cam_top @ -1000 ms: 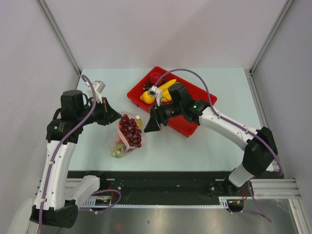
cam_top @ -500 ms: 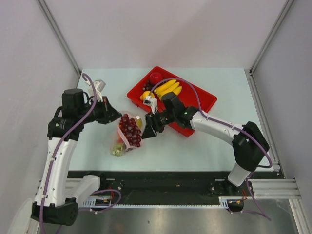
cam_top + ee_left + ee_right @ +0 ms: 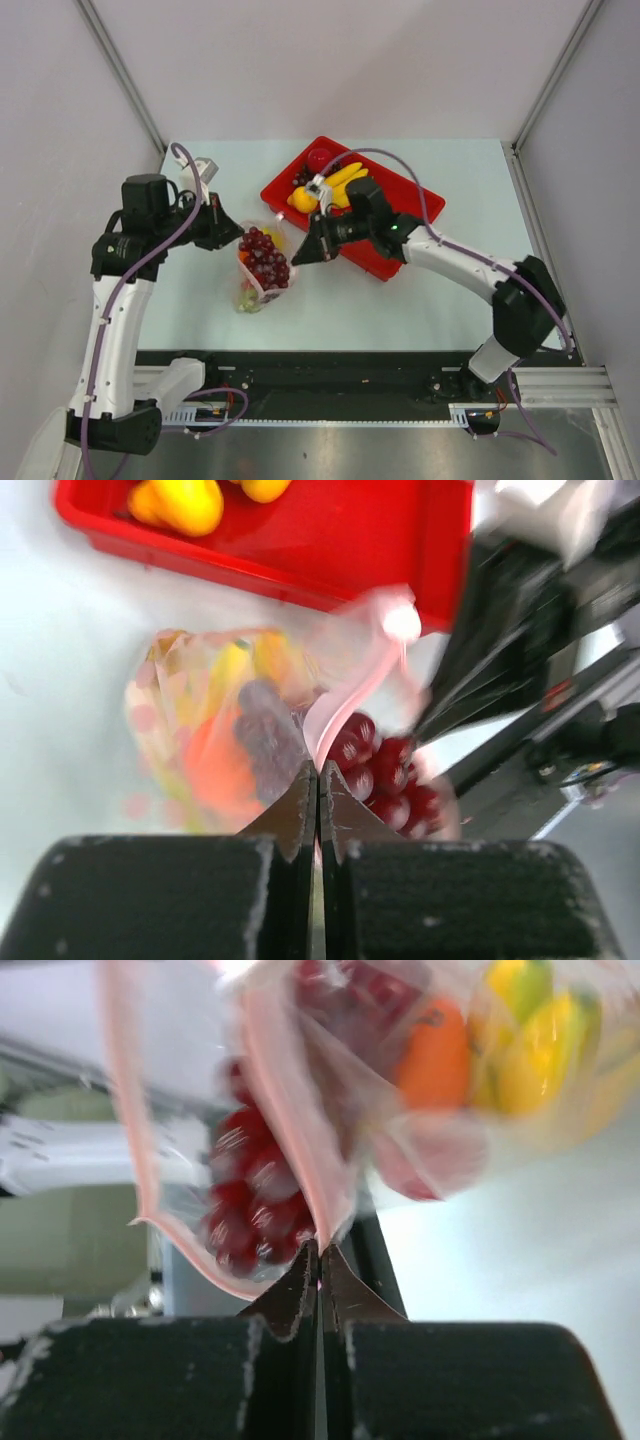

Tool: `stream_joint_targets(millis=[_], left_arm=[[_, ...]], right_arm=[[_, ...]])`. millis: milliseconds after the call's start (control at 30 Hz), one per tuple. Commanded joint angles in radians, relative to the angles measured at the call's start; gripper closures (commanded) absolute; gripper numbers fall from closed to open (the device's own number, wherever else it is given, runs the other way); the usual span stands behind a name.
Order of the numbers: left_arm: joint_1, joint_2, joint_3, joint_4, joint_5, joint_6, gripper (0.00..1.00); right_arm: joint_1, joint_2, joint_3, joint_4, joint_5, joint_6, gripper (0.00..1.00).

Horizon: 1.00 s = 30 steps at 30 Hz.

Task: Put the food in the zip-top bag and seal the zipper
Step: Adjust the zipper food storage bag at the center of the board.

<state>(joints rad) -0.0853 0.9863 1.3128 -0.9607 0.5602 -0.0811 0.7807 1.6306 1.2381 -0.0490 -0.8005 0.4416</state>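
The clear zip-top bag hangs between my two grippers above the table, mouth up. Dark red grapes sit at its mouth, and orange and yellow-green food shows lower in it. My left gripper is shut on the pink zipper strip at the bag's left side. My right gripper is shut on the zipper strip at the right side. Yellow bananas, a red apple, a lemon and dark grapes lie in the red tray.
The red tray stands at the back middle of the table, right behind my right arm. The table's left edge runs close by my left arm. Grey walls stand round the table.
Both grippers have lifted the bag's mouth and pulled it slightly back. My right gripper closed in from the tray side onto the bag's edge. The bag now hangs more upright.
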Motion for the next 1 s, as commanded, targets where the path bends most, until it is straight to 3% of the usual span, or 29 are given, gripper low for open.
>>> stream_joint_targets(millis=[0, 67, 233, 533, 733, 867, 900, 967], left_arm=[[-0.020, 0.043, 0.180, -0.065, -0.032, 0.194, 1.00], [-0.077, 0.048, 0.195, -0.070, -0.069, 0.216, 1.00], [-0.235, 0.048, 0.198, -0.053, -0.171, 0.207, 1.00], [-0.235, 0.044, 0.085, 0.026, 0.128, -0.015, 1.00], [-0.235, 0.078, 0.020, 0.014, 0.164, -0.017, 0.99], [-0.235, 0.066, -0.013, 0.023, 0.182, -0.020, 0.83], [-0.235, 0.061, -0.020, 0.027, 0.175, -0.025, 0.73], [-0.237, 0.055, -0.032, 0.036, 0.141, -0.026, 0.61]], right_arm=[[-0.040, -0.239, 0.083, 0.071, 0.047, 0.100, 1.00], [0.007, -0.250, 0.083, -0.006, 0.075, 0.007, 1.00], [0.022, -0.209, 0.100, 0.041, 0.067, 0.058, 1.00], [0.066, -0.128, 0.113, 0.068, 0.178, 0.040, 1.00], [0.055, -0.084, 0.109, 0.093, 0.202, 0.086, 1.00], [0.052, -0.078, 0.109, 0.132, 0.227, 0.109, 1.00], [0.052, -0.077, 0.109, 0.139, 0.231, 0.114, 1.00], [0.045, -0.080, 0.109, 0.159, 0.230, 0.140, 1.00]])
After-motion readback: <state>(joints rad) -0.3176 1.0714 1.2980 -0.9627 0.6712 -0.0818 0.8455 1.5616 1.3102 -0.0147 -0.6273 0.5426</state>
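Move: Both hands hold the rim of the zip-top bag. The left hand goes for the right fingertips, about 10 cm to its right, 3 cm back and 6 cm lower. Between the hands the grapes sit in the open mouth, about 5 cm right of the left fingers, 4 cm back and 9 cm down. The red tray's middle is about 25 cm right of the left hand, 7 cm ahead and 18 cm lower. From the right hand, the left fingertips lie 10 cm left, 3 cm ahead and 6 cm up. Up some 12 cm goes the right hand, still pinching the rim, then it sinks back about half of that, easing slightly left towards the left fingers. The left hand first rises a little, swings right and slightly back towards the right fingertips, turning clockwise, then lowers; at the end its fingers part around the rim beside the right gripper's tips. ##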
